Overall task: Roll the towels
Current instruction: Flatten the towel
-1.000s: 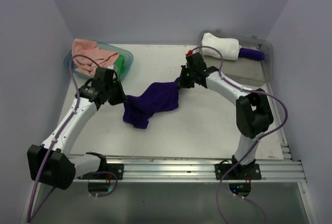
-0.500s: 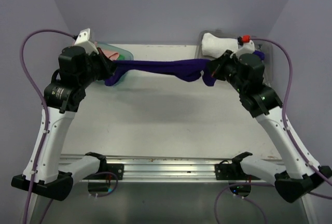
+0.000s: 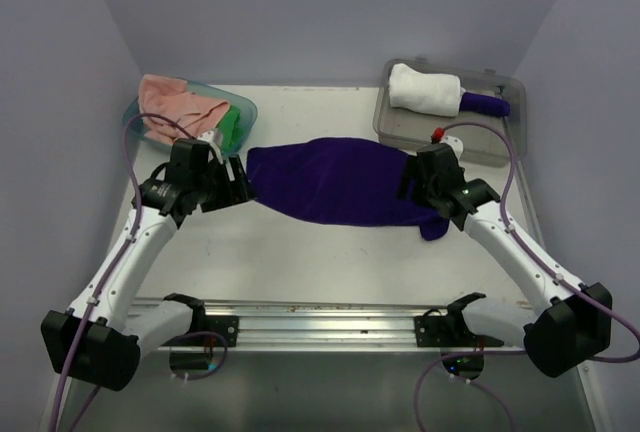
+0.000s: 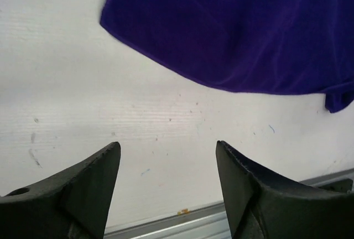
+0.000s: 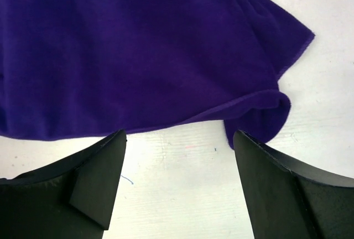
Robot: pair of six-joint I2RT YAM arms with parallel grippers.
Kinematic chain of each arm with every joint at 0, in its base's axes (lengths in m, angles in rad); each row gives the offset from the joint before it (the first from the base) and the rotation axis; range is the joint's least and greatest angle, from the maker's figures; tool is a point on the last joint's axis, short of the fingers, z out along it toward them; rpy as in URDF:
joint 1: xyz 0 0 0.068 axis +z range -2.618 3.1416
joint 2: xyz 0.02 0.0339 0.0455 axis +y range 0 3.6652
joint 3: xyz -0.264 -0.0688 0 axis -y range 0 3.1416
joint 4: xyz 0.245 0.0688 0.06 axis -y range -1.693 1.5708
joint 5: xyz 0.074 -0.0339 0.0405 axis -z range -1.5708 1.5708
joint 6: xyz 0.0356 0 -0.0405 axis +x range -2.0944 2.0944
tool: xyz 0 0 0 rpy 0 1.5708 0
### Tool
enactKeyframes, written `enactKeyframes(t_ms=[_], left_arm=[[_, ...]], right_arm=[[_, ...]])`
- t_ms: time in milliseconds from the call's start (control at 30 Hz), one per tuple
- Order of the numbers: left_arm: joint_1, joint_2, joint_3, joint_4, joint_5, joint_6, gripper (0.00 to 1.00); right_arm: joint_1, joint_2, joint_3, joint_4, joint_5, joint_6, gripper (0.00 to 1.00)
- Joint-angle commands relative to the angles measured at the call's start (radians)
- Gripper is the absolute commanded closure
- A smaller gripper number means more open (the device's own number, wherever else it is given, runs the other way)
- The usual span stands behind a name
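A dark purple towel [image 3: 335,182] lies spread flat across the middle of the table. My left gripper [image 3: 238,184] stands open just off its left edge; the left wrist view shows the towel [image 4: 232,29] beyond the open left gripper [image 4: 168,156], with bare table between the fingers. At the towel's right end my right gripper [image 3: 412,180] is open too. In the right wrist view the towel [image 5: 138,51] lies just ahead of the right gripper [image 5: 180,139], with a folded corner by the right finger. A salmon pink towel [image 3: 180,102] and a green towel [image 3: 232,124] sit in the tub. A rolled white towel [image 3: 425,89] lies in the tray.
The teal tub [image 3: 247,108] stands at the back left. The clear grey tray [image 3: 445,137] at the back right also holds a dark purple roll [image 3: 487,104] beside the white towel. A metal rail [image 3: 330,317] runs along the near edge. Walls close in on both sides.
Half a second ago both grippers held the purple towel stretched in the air. Now it lies flat on the table, and both grippers have come down, let go and opened.
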Motion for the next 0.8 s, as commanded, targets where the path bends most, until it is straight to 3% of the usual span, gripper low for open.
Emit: enactKeyframes(t_ms=[0, 200, 567, 700, 767], left_arm=[[0.008, 0.057, 0.061, 0.039, -0.121, 0.008, 0.28], [0.005, 0.253, 0.078, 0.162, -0.135, -0.03, 0.42], [-0.011, 0.482, 0.104, 0.243, -0.213, -0.044, 0.42], [-0.009, 0.565, 0.124, 0.292, -0.264, -0.033, 0.5], [-0.006, 0.617, 0.153, 0.305, -0.259, -0.01, 0.48]], right_arm=[[-0.001, -0.008, 0.047, 0.034, -0.033, -0.018, 0.19], [0.002, 0.0, -0.005, 0.06, -0.127, 0.005, 0.23], [0.005, 0.011, -0.033, 0.054, -0.142, -0.01, 0.22], [0.005, 0.021, -0.027, 0.05, -0.144, -0.016, 0.21], [0.005, 0.024, -0.024, 0.048, -0.136, -0.023, 0.2]])
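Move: The purple towel's near-left corner lies about 12 cm ahead of the left hand, 1 cm to its right and 16 cm below; its far-left corner is roughly 10 cm farther out than that, the towel's middle some 18 cm to the right of the near corner, and the green towel about 24 cm ahead and 4 cm left of the hand. From the right hand the near-left corner is about 29 cm left, 7 cm ahead. The towel's near-left corner is what the left hand comes down on: it first reaches forward, then mostly sinks, about 12 cm down and 9 cm forward overall. Its wrist tips further down and rolls left side up, while its fingers narrow to about half open and stay short of the cloth. The open right hand drifts some 2 cm left and sinks slightly above the near edge. ##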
